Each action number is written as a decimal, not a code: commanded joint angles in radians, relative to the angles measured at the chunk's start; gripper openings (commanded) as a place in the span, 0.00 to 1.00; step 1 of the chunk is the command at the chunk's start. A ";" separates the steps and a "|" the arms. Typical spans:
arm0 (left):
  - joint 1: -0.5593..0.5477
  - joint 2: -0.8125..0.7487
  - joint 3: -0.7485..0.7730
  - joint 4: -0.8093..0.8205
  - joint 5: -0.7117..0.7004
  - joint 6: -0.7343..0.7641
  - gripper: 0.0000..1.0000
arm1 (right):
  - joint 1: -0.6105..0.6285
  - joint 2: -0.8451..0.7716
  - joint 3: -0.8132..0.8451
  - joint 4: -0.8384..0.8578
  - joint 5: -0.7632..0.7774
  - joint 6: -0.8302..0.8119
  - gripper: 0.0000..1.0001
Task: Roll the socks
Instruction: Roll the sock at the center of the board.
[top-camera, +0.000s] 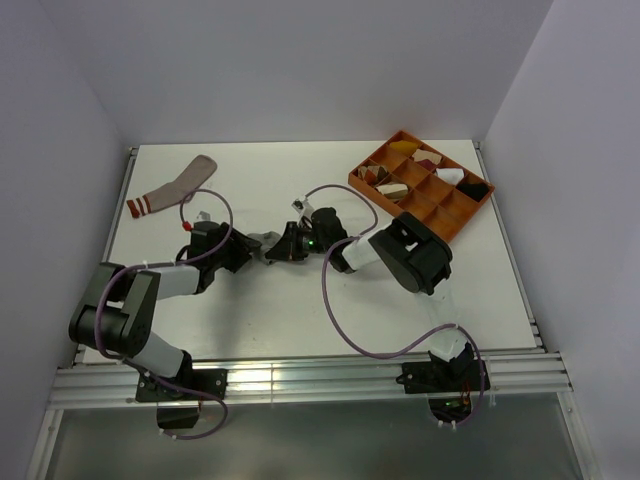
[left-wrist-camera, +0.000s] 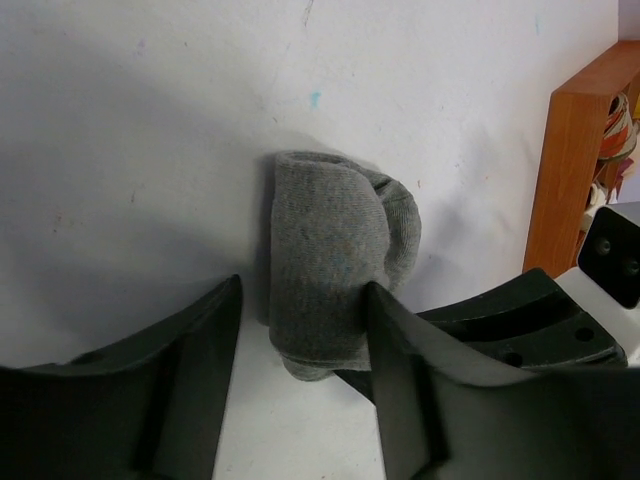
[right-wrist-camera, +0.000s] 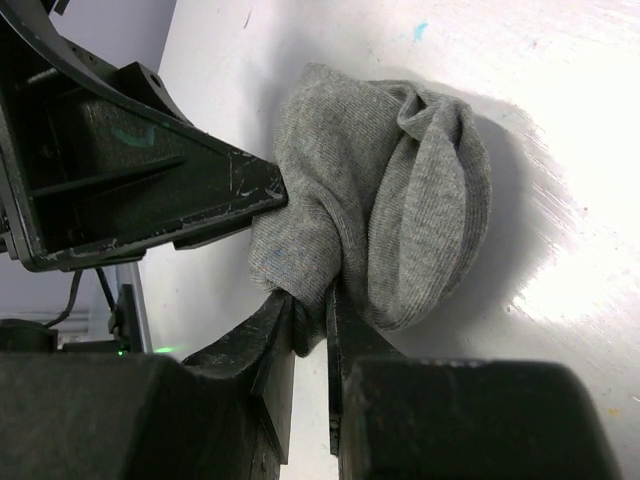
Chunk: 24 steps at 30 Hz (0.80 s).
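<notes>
A grey sock (top-camera: 263, 241) lies rolled into a bundle at mid-table between my two grippers. In the right wrist view my right gripper (right-wrist-camera: 310, 305) is shut on a fold at the lower edge of the grey sock (right-wrist-camera: 380, 190). In the left wrist view the grey sock (left-wrist-camera: 330, 250) sits between the jaws of my left gripper (left-wrist-camera: 305, 300), which stands open. Its right finger (left-wrist-camera: 395, 340) touches the roll, and its left finger (left-wrist-camera: 215, 330) stands apart from it. A pinkish-tan sock (top-camera: 176, 186) with red and white cuff stripes lies flat at the far left.
An orange divided tray (top-camera: 400, 208) with small cloth bundles stands at the back right, and its wooden wall (left-wrist-camera: 565, 170) shows at the right of the left wrist view. Purple cables loop over both arms. White walls close in the table.
</notes>
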 joint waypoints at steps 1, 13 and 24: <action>-0.019 0.022 0.008 -0.028 -0.007 0.007 0.53 | -0.012 0.044 0.007 -0.080 0.026 0.019 0.00; -0.056 0.039 0.215 -0.372 -0.122 0.117 0.01 | -0.012 -0.108 0.021 -0.256 0.107 -0.165 0.32; -0.138 0.121 0.479 -0.715 -0.302 0.238 0.00 | 0.024 -0.304 -0.056 -0.275 0.325 -0.454 0.59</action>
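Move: The rolled grey sock sits just off both hands: its middle is about 2 cm ahead and 2 cm right of the left hand, whose open fingers straddle its near end. From the right hand, which still pinches its lower edge, it is roughly 2 cm ahead and 2 cm left; for both about 1 cm below. The striped sock lies some 15 cm ahead and 19 cm left of the left hand, the wooden box about 16 cm ahead and 35 cm right of the right hand. The grey roll changes hands: the left fingers close on its near end from wide open, then the left hand eases forward, up and a little right, under 3 cm in all, rolling its left side up some 20 degrees. Once the left has shut, the right fingers open and let go, and that hand backs off about 5 cm rightward and up, slightly forward. ##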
